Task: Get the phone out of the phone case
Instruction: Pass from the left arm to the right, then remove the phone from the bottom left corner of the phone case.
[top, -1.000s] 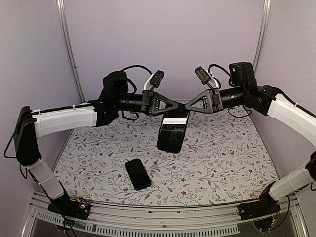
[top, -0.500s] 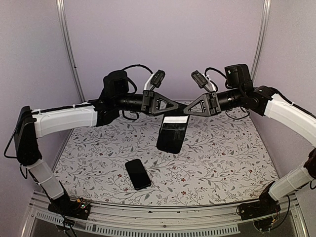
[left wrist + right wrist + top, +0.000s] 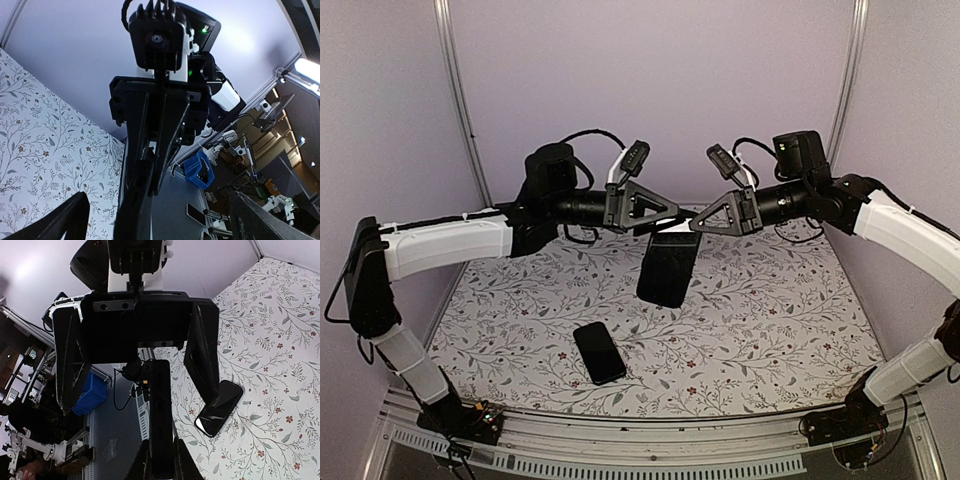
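Note:
The black phone lies flat on the floral table, near the front and left of centre; the right wrist view also shows the phone. The dark phone case hangs in the air above the table's middle. My right gripper is shut on its upper edge. From the right wrist the phone case shows edge-on, pinched in the right gripper. My left gripper faces it with jaws spread wide on either side of the case top, not touching. In the left wrist view the left gripper is open.
The floral table cover runs to the purple back wall, with frame posts at both back corners. A blue bin stands off the table, beyond its edge. Both arms meet tip to tip above the table's middle.
My left gripper has opened and let go of the phone case. My right gripper has shut on the case, and now holds it alone. The phone on the table has not moved.

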### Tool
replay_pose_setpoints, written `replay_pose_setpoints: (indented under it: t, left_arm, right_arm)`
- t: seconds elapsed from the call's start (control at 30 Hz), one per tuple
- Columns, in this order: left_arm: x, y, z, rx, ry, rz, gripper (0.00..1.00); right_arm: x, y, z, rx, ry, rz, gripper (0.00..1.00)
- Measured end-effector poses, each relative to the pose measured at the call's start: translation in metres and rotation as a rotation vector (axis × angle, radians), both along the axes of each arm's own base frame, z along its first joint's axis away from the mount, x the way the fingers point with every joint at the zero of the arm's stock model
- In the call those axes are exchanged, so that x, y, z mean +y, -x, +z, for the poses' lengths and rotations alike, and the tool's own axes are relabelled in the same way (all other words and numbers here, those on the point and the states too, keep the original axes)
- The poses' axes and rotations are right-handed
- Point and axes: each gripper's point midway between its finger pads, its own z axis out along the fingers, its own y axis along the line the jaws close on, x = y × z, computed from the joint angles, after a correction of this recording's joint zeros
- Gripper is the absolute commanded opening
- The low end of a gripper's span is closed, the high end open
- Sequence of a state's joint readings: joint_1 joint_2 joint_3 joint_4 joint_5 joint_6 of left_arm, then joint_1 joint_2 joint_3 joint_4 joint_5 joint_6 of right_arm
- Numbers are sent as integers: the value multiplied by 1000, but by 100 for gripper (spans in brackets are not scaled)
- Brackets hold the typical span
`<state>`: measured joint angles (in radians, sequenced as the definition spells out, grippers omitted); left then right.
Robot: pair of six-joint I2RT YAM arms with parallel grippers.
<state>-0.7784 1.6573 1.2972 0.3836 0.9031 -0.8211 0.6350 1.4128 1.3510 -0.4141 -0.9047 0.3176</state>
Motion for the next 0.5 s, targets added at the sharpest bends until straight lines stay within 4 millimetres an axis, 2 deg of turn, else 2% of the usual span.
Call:
replay_pose_setpoints:
  t: [0.1,0.2,0.33,0.5]
  left_arm:
    - [12,1,0,-14,3,27,98]
    - [31,4,-1,-29,9,63,93]
    - [52,12,1,-68,31,94,80]
    - [65,25,4,-109,64,98,62]
  right_arm:
    - [-2,-5,4,-19,2,-37,0]
    - [-4,-7,15,-48,-20,-70,0]
    - [-8,-6,43,-99,-89,-101,0]
    - [-13,-1,77,-153,-180,-116,0]
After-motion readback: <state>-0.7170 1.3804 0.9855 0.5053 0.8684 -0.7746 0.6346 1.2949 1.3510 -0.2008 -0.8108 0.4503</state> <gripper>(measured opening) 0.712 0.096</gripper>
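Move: The phone in its case hangs from the right fingers by its far right corner, its middle about 5 cm back, 5 cm left and 4 cm below that hand. From the open left fingers, around the same far end, its middle is some 6 cm back, 1 cm right and 5 cm down. The other phone lies on the table about 10 cm back, 13 cm left and 33 cm below the left hand. Upward, after a tiny shift forward, the right hand lifts the cased phone by its pinched corner, about 7.5 cm in all, tilting some 15 degrees so the finger side rises and swings. The left hand, already wide open, backs off leftwards about 6.5 cm, then a little back too, leaving the phone's far end while its fingers begin to close on nothing. ##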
